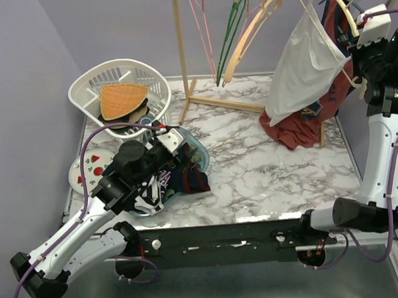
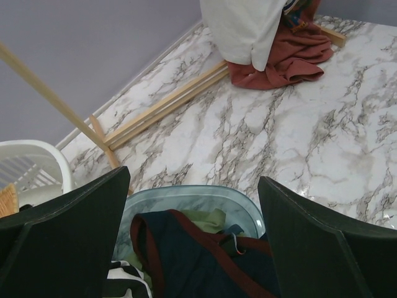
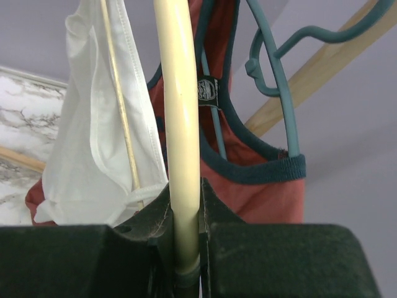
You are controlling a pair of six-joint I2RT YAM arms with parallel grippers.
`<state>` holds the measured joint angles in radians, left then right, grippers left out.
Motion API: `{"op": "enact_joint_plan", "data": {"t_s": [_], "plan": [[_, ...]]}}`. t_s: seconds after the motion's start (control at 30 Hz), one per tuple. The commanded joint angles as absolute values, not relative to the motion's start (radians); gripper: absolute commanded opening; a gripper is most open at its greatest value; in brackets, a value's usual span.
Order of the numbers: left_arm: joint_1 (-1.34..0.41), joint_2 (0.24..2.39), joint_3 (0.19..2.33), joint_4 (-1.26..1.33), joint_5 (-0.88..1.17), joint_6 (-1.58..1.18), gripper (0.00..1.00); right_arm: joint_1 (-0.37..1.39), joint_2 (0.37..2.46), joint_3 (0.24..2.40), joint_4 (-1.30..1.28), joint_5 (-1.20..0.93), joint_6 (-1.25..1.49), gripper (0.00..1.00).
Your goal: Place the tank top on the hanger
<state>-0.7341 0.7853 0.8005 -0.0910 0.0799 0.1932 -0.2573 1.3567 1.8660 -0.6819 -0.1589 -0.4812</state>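
Note:
The white tank top (image 1: 305, 63) hangs at the upper right under the rack's rail, its narrow strap running up beside the cream hanger (image 1: 344, 11). My right gripper (image 1: 357, 42) is shut on one arm of that hanger. In the right wrist view the hanger (image 3: 180, 124) runs straight up between the jaws of the right gripper (image 3: 185, 198). There the tank top (image 3: 93, 155) drapes to its left, one strap lying against the left finger. My left gripper (image 2: 193, 177) is open and holds nothing, low over a tub (image 2: 186, 194) of dark clothes, far from the tank top (image 2: 242, 28).
A red tank top (image 3: 260, 192) with navy trim hangs on a blue-grey hanger (image 3: 279, 81) just behind, its hem heaped on the table (image 1: 298, 134). Pink, green and a second cream hanger (image 1: 252, 26) hang from the wooden rack (image 1: 180, 43). A white basket (image 1: 115, 86) and a plate (image 1: 90, 168) stand at the left.

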Motion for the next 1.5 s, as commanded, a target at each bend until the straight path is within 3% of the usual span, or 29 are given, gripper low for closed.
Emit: {"op": "enact_joint_plan", "data": {"t_s": [0.0, 0.33, 0.8, 1.07, 1.13, 1.3, 1.47], "plan": [[-0.726, 0.781, 0.785, -0.06, 0.095, 0.184, 0.99, -0.262, 1.41, 1.921, -0.609, -0.129, -0.425, 0.0], [-0.724, 0.788, 0.782, -0.058, 0.113, 0.181, 0.99, -0.267, 1.425, 1.839, -0.542, -0.118, -0.403, 0.01], [-0.723, 0.795, 0.781, -0.057, 0.115, 0.181, 0.99, -0.285, 1.583, 1.989, -0.595, -0.109, -0.388, 0.01], [-0.718, 0.795, 0.781, -0.057, 0.123, 0.176, 0.99, -0.285, 1.576, 1.961, -0.632, -0.15, -0.425, 0.01], [-0.718, 0.795, 0.781, -0.058, 0.132, 0.169, 0.99, -0.287, 1.542, 1.881, -0.6, -0.153, -0.428, 0.12], [-0.715, 0.802, 0.788, -0.061, 0.15, 0.155, 0.99, -0.288, 1.424, 1.77, -0.572, -0.169, -0.428, 0.24], [-0.704, 0.802, 0.79, -0.06, 0.17, 0.141, 0.99, -0.291, 1.329, 1.704, -0.58, -0.198, -0.429, 0.56]]}}
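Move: The right gripper holds the near end of the wooden hanger carrying the white tank top; the rail lies about 18 cm ahead and 12 above it. The white top's body hangs roughly 10 cm ahead, 12 left and 20 below; the red tank top hangs some 15 ahead, 3 left and 10 below, its blue hanger's near shoulder 12 ahead, 6 right and 3 above. From the left hand that rail spot lies about 32 cm ahead, 46 right and 28 above. Carry the held hanger about 7 cm forward towards the rail with the right gripper, sinking some 5 cm and drifting slightly right, to bring its hook over the bar. Then draw the hand back about 4 cm, opening the fingers partway around the hanger's near end as it retreats. ##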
